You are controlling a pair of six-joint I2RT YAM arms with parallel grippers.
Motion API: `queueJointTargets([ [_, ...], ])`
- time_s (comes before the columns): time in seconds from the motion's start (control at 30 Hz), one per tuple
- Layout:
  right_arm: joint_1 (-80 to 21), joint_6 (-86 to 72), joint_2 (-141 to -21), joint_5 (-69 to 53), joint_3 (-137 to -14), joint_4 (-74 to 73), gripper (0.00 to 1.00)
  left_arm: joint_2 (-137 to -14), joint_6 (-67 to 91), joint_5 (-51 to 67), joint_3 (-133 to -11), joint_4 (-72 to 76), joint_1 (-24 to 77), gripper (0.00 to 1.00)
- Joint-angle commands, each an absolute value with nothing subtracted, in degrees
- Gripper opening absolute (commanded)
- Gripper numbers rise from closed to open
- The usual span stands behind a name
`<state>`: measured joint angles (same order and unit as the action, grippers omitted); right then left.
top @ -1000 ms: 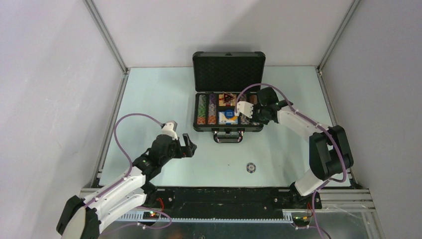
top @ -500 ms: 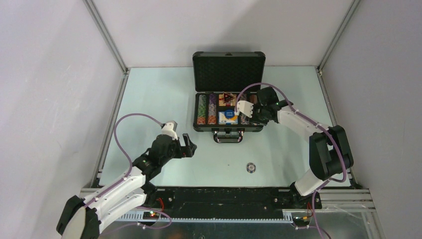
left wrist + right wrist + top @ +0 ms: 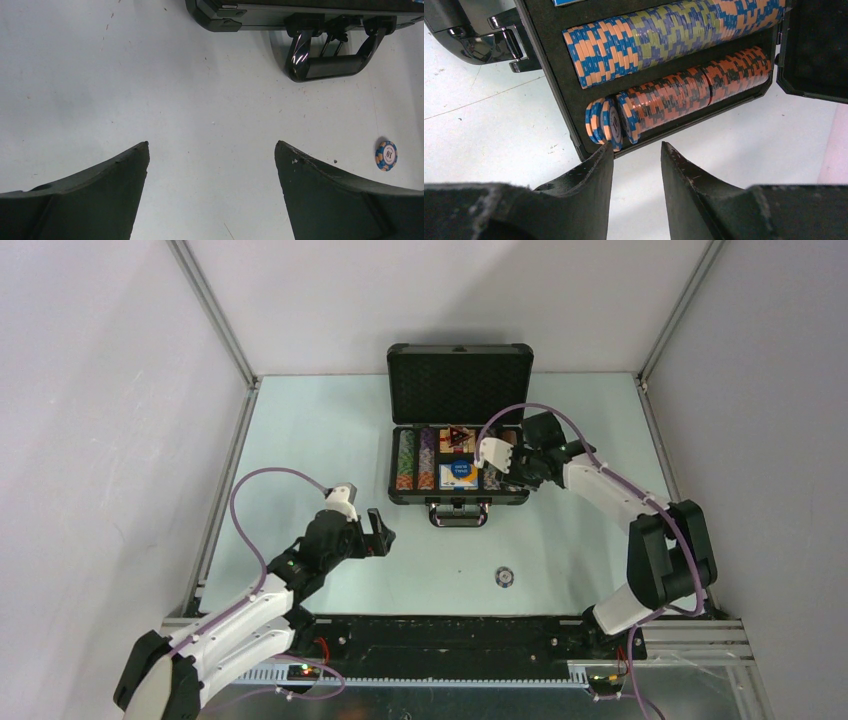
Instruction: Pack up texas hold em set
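Observation:
The dark briefcase (image 3: 458,498) lies open at the back middle of the table, lid (image 3: 459,380) upright. Rows of striped poker chips (image 3: 674,32) fill its slots, with a dark triangular marker (image 3: 458,437) and a blue-labelled card (image 3: 459,474) between them. My right gripper (image 3: 636,145) hangs open and empty over the case's right edge, just outside a few blue-and-orange chips (image 3: 601,122) at the end of the orange row (image 3: 696,85). One loose chip (image 3: 505,577) lies on the table. My left gripper (image 3: 212,145) is wide open over bare table, left of that chip (image 3: 386,155).
The case handle (image 3: 327,65) sticks out toward the arms from the case's front wall. Metal frame rails (image 3: 222,480) run along the table's left and right sides. White walls close in the back and the sides.
My right gripper has opened over the case's right end. The left arm has not moved.

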<state>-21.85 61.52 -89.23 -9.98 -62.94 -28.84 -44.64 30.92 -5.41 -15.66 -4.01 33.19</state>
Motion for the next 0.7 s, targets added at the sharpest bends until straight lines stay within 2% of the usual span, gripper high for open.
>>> queueJointTargets([
  [0.0,-21.48,60.77,-86.43,-11.03,-63.37,-29.41,0.43,-44.81,29.90,-5.63,-16.90,-2.19,32.87,1.00],
  [0.23,-20.78,57.85,-83.03,-15.41,-63.35,-28.46,0.42,-44.96,29.91,-5.51,-16.99,-2.20,32.87,1.00],
  [0.43,-19.74,51.41,-80.50,-19.41,-63.29,-22.63,0.36,-44.84,29.88,-5.62,-16.89,-2.20,32.91,1.00],
  [0.57,-19.20,42.37,-77.79,-22.02,-61.10,-11.26,0.39,-44.82,29.83,-5.62,-16.96,-2.16,32.79,1.00],
  [0.67,-18.91,30.84,-77.32,-19.94,-60.27,-5.32,0.37,-44.79,29.88,-5.62,-16.92,-2.20,32.85,1.00],
])
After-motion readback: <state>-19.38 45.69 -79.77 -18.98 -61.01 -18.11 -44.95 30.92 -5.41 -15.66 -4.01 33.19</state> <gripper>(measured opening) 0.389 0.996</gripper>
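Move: Out on the bare table lies the last poker chip, about 23 cm back and 7 cm left of the right hand, some 10 cm below it. The loose blue-and-orange chips at the near end of the case's right row sit about 3 cm left of this hand, 1 cm back and 5 cm down; the case handle is roughly 10 cm back, 15 cm left and 8 cm below. From the left hand, the poker chip is about 26 cm right, 9 cm back and 6 cm down. Rising ever faster off the near end of the right chip row, the empty right hand climbs about 7 cm, with a late drift of some 2 cm to the left. Over the second half the wrist rolls its left side up by around 20 degrees, swinging the fingertips towards the middle of the case; the fingers stay partly open and touch nothing visible. ##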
